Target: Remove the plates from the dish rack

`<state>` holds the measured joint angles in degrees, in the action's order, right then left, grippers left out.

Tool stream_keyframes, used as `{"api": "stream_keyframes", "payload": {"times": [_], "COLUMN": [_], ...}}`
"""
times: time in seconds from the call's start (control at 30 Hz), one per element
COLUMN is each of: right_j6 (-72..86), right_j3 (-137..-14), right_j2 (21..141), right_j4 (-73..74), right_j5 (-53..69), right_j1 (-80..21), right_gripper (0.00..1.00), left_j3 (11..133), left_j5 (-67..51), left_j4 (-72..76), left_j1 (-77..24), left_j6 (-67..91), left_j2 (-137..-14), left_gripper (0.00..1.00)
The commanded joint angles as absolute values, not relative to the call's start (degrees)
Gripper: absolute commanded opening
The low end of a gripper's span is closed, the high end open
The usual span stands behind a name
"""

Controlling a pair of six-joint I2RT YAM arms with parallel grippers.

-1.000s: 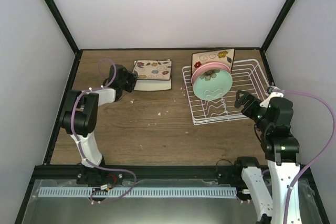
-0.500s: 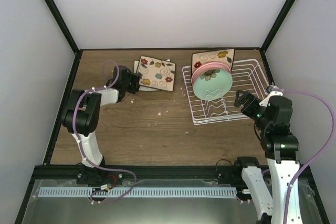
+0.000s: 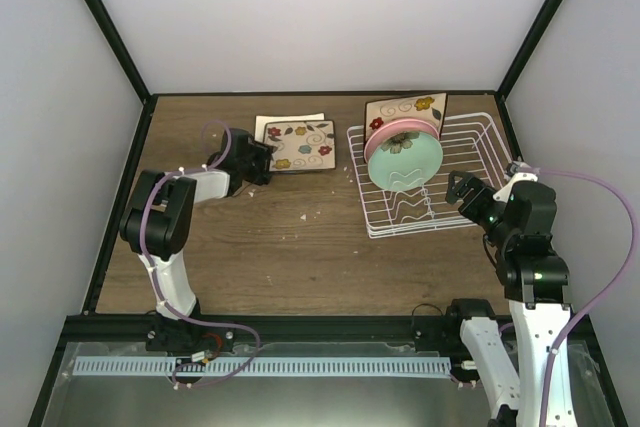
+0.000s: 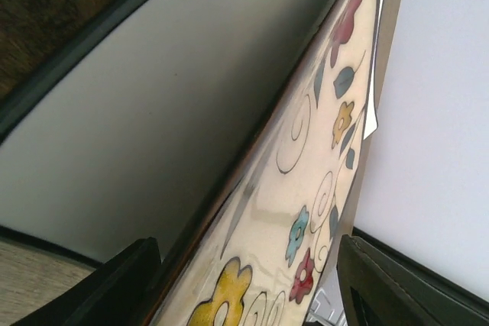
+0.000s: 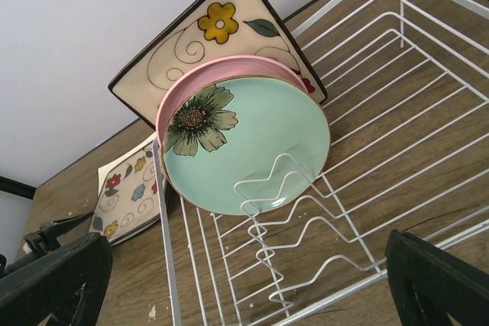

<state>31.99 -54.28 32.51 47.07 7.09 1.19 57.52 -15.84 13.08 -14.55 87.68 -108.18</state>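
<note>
The white wire dish rack (image 3: 470,152) stands at the right. It holds a mint-green plate (image 3: 408,162), a pink plate (image 3: 385,131) behind it and a flowered square plate (image 3: 405,107) at the back, all upright. They also show in the right wrist view: the mint-green plate (image 5: 252,150), the pink plate (image 5: 200,75) and the square plate (image 5: 206,36). My left gripper (image 3: 256,160) is shut on the near-left edge of another flowered square plate (image 3: 300,143), which lies on a plain cream plate (image 3: 300,118). That plate fills the left wrist view (image 4: 306,188). My right gripper (image 3: 462,190) is open and empty by the rack's front right.
The rack's front dividers (image 5: 306,211) are empty wire. Crumbs lie on the wooden table (image 3: 300,237). Black frame posts and white walls close in the back and sides.
My left gripper has brought the flowered square plate down from a raised tilt to lie flat on the plain plate. The right arm has barely moved.
</note>
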Motion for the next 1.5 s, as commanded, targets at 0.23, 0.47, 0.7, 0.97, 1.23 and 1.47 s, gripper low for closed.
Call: {"api": "stream_keyframes", "payload": {"times": [0.23,0.47,0.7,0.97,1.23,1.47], "right_j6": [31.16,31.2,31.2,31.37,31.52,31.47], "right_j3": [-55.55,-55.11,-55.28,-55.22,-54.98,-55.19], "right_j2": [32.12,31.82,31.75,31.48,31.46,31.43], "right_j4": [46.88,47.01,47.19,47.38,47.33,47.68], "right_j5": [6.78,6.84,6.5,6.39,6.68,6.81], "right_j1": [0.66,0.66,0.63,0.63,0.66,0.62], "right_gripper": [1.0,1.0,1.0,1.0,1.0,1.0], "left_j3": [57.05,58.52,61.54,62.43,63.23,63.29], "left_j5": [-16.95,-17.95,-18.08,-18.31,-18.04,-17.27], "left_j4": [12.34,5.56,-3.76,-6.99,-8.92,-5.4], "left_j1": [-13.62,-12.32,-12.13,-12.13,-12.13,-11.82], "left_j6": [89.18,89.09,87.76,87.8,87.35,88.28], "left_j2": [-107.52,-107.92,-107.61,-106.18,-105.51,-108.04], "left_gripper": [0.8,0.98,1.0,1.0,1.0,1.0]}}
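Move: The flowered plate just set down lies tilted with its left near corner raised between the left gripper's part-open fingers; its middle is about 8 cm to the right, 4 cm ahead and 4 cm lower. The white plate beneath it is centred some 5 cm ahead, 5 cm right and 5 cm down. The dish rack stands roughly 40 cm to the right and 3 cm back. From the idle right gripper, the flowered plate is about 27 cm ahead, 35 cm left and 27 cm below. Open the left gripper fully around the raised corner of the flowered plate, easing it about 1 cm to the left while it spreads. Then draw it back about 3 cm and down some 2 cm, clear of the corner, tipping the fingers about 15 degrees further down and leaving them wide open. ##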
